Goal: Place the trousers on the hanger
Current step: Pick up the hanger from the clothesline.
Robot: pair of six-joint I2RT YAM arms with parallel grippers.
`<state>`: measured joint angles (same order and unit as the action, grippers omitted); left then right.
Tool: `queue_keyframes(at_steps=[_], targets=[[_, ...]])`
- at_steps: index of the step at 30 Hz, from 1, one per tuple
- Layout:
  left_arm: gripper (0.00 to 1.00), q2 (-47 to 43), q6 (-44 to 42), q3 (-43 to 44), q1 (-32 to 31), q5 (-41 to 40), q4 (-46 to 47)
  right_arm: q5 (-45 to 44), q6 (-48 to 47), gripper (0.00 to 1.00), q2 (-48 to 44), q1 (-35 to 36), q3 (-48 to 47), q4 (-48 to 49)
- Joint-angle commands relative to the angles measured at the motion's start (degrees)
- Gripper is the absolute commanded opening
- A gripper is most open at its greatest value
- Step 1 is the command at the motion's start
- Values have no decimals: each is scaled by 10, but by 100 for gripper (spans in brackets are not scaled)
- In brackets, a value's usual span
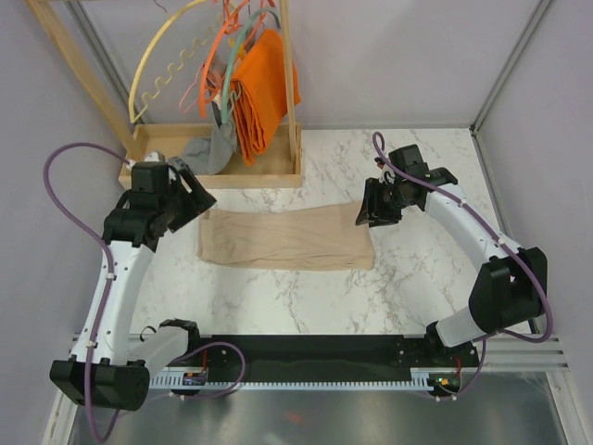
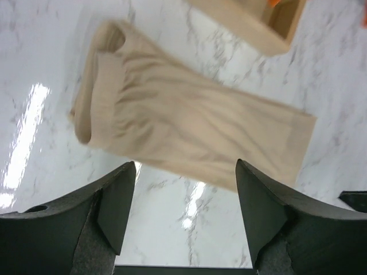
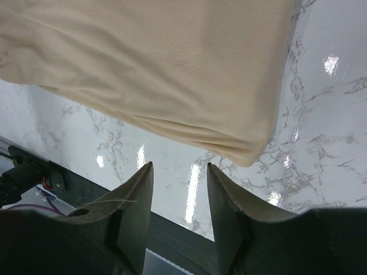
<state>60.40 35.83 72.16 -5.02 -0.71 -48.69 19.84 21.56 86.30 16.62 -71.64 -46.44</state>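
Note:
The beige trousers (image 1: pixel 287 238) lie folded flat on the marble table between the two arms. They also show in the left wrist view (image 2: pixel 189 123) and the right wrist view (image 3: pixel 155 69). My left gripper (image 1: pixel 190 197) hovers above the trousers' left end, open and empty (image 2: pixel 186 172). My right gripper (image 1: pixel 375 211) hovers above the trousers' right end, open and empty (image 3: pixel 179 172). The pale yellow hanger (image 1: pixel 153 60) with its spiral bar hangs on the wooden rack at the back left.
The wooden rack (image 1: pixel 218 171) stands at the back with a tray base. Orange hangers (image 1: pixel 218 46), a teal hanger (image 1: pixel 243 37), an orange cloth (image 1: pixel 262 93) and a small grey garment (image 1: pixel 208 148) hang there. The rack's corner shows in the left wrist view (image 2: pixel 258 23).

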Motion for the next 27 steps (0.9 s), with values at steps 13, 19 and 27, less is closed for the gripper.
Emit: queue_keyframes(at_steps=[13, 19, 27], targets=[[76, 23, -70, 185, 0, -45, 77, 30, -11, 50, 15, 3, 21, 6], [82, 175, -201, 382, 0, -41, 221, 47, -8, 50, 29, 22, 2, 11], [100, 367, -343, 589, 32, -82, 308, 27, -28, 50, 18, 27, -1, 9]])
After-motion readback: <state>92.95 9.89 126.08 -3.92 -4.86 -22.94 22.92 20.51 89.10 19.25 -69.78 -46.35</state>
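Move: Up on the clothesline, the yellow hanger's middle is some 27 cm ahead of the left hand, about 3 cm to its left and 33 cm above. The orange hanger hangs roughly 10 cm to the right of the yellow one, with the teal hanger about 4 cm farther right, both near the same distance and height. From the right hand, the yellow hanger is about 26 cm ahead, 41 cm left and 45 cm up. Dipping back and down about 5 cm first, the empty left hand then sweeps up and forward towards the yellow hanger, ending some 29 cm higher and 16 cm farther out. Its wrist tilts up nearly 50 degrees to point almost level at the hanger, rolling left side up, while the fingers open to nearly full. The open right hand eases a few centimetres back, down and left by the trousers. ##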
